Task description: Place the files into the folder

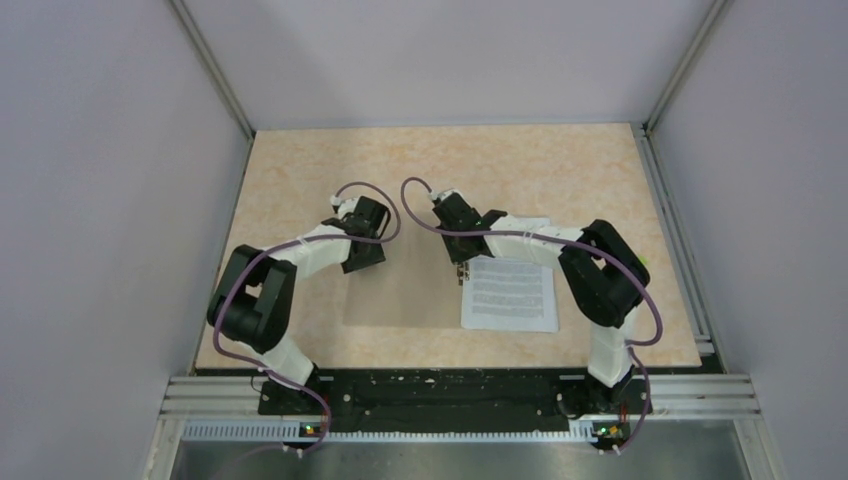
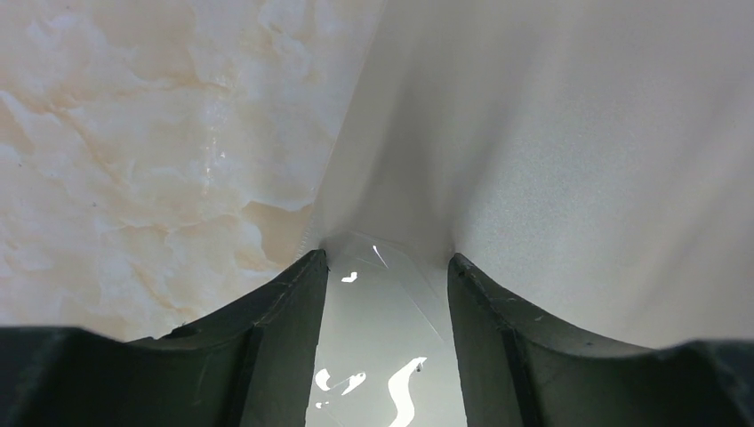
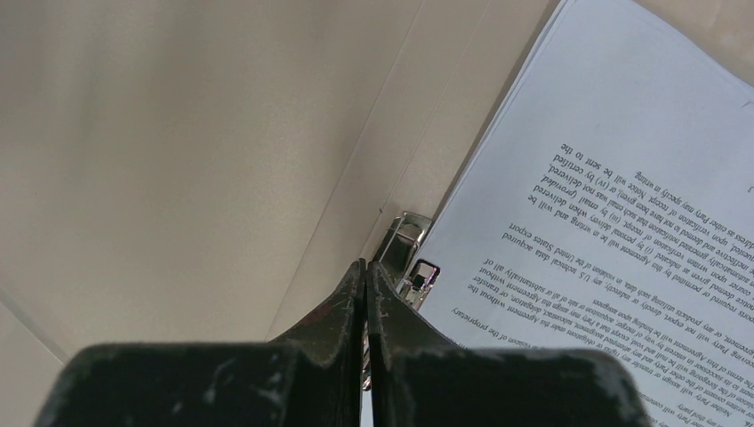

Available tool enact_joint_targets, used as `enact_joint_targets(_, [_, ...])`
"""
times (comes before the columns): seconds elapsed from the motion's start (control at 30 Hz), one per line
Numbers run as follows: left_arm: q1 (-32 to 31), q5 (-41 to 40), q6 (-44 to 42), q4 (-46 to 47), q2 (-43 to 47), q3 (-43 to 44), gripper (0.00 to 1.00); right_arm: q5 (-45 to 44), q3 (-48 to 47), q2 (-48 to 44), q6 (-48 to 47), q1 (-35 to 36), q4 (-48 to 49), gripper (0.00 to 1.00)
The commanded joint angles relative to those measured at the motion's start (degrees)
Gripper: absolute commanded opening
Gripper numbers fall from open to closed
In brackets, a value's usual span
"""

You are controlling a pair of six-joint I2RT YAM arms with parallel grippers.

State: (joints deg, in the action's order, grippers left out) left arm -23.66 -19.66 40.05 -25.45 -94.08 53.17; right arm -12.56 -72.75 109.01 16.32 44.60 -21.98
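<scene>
The off-white folder [image 1: 400, 295] lies open and flat in the middle of the table. A printed sheet of the files [image 1: 510, 295] rests on its right half, with more white paper [image 1: 535, 224] showing under the right arm. My left gripper [image 1: 364, 256] is at the folder's left edge. Its fingers stand apart on the cover's edge [image 2: 551, 133], with a clear glossy film between them. My right gripper [image 3: 364, 267] is shut with nothing in it. Its tips sit at the metal clip [image 3: 405, 240] by the folder's spine, beside the printed sheet [image 3: 605, 178].
The beige marbled tabletop [image 1: 500, 160] reaches back to grey walls on three sides. A metal rail [image 1: 450, 385] with both arm bases runs along the near edge. A frame strip [image 1: 672, 230] borders the table's right side.
</scene>
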Motion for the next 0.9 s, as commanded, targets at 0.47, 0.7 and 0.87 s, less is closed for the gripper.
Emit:
enact_joint_targets(0.47, [1.1,-8.4,16.7,-13.5,-4.4,0.2,0.59,4.9,-2.6,-10.0,-2.6,2.7,-3.3,0.18])
enact_joint_targets(0.7, [3.9,-5.8,19.3,-11.2,0.4,-4.5,0.58,-1.6,-4.1,-10.1,0.7,3.8,-7.8,0.33])
enact_joint_targets(0.87, [4.2,-5.5,20.1,-11.2,1.7,-5.1,0.58,-0.8,-1.7,-9.1,6.9,2.6,-5.7,0.55])
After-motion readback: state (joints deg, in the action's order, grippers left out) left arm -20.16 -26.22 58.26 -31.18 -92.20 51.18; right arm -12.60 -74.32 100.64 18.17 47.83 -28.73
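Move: The right hand's closed fingertips are at the folder's metal clip, whose middle is about 2 cm back, 1 cm to the right and 1 cm below them. The middle of the paper stack lies some 11 cm to the right and 3 cm back, that of the bare folder cover 13 cm to the left and 2 cm back, both about 2 cm lower. From the left hand the cover's middle is about 9 cm right, level in reach and 1 cm down; the clip is some 22 cm right, 1 cm back, at about its height. Upwards by about 6 cm the right hand comes off the clip, easing back 2.5 cm and a little left, and its shut fingers open to about half over the clip. The left hand stays low with half-open fingers on the folder cover's outer edge and drags left, some 4 cm in all, turning about 20 degrees counter-clockwise and drawing back slightly at the end. ##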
